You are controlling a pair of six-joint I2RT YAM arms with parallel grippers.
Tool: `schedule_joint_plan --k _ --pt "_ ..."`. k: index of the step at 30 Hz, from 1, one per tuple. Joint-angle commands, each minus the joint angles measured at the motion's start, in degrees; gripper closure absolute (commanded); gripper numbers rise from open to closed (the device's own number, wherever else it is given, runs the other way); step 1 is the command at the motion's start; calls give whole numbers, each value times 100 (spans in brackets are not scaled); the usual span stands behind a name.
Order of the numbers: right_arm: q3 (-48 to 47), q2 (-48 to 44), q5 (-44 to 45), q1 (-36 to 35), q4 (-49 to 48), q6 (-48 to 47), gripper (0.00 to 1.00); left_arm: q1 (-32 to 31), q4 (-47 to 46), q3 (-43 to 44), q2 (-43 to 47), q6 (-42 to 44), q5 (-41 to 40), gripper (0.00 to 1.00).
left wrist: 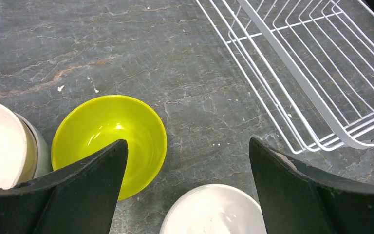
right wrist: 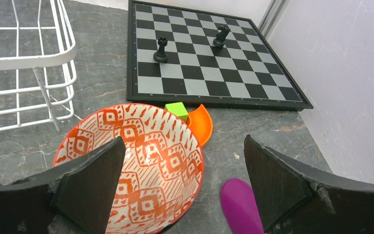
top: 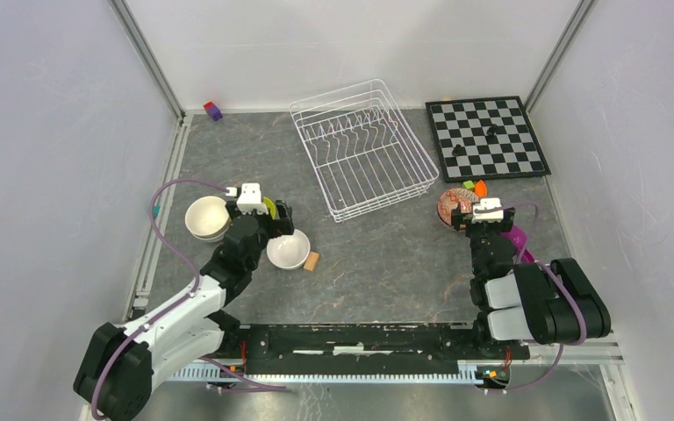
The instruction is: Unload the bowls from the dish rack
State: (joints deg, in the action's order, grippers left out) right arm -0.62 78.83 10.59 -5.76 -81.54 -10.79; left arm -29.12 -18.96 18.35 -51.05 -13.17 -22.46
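Observation:
The white wire dish rack stands empty at the back centre; its corner shows in the left wrist view. A lime-yellow bowl, a plain white bowl and a white bowl stacked in another sit on the table left of the rack. My left gripper hovers open above the yellow and white bowls, holding nothing. A red-patterned bowl rests on the table right of the rack. My right gripper is open over its right rim, empty.
A chessboard with black pieces lies at the back right. A green block, an orange piece and a purple object crowd the red-patterned bowl. A small tan piece lies by the white bowl. A purple block sits far back left.

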Motion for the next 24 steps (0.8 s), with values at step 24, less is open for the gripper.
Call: schedule_joint_plan --k 24 --pt "530 25 108 16 32 -55 2 1454 -1551 359 -1391 715 -79 1"
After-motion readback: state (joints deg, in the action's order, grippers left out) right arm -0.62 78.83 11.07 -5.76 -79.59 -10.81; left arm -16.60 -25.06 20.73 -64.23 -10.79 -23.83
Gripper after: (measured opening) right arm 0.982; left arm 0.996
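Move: The yellow bowl lies about 7 cm to the left of the left hand, some 4 cm ahead and roughly 11 cm below it. The pale bowl stack stands some 13 cm farther left of the yellow bowl, about level with it. The small white bowl sits about 5 cm back and 2 cm right of the hand, with the orange block some 9 cm back and 8 cm right. From the right hand the yellow bowl is about 60 cm to the left, 2 cm ahead. Over towards the yellow bowl goes the left hand: after a slow start it sweeps about 7 cm left and 4 cm forward, sinking some 3 cm, leaving the small white bowl behind. The wrist swings roughly 15 degrees counter-clockwise, and the fingers stay wide open, touching nothing yet. ##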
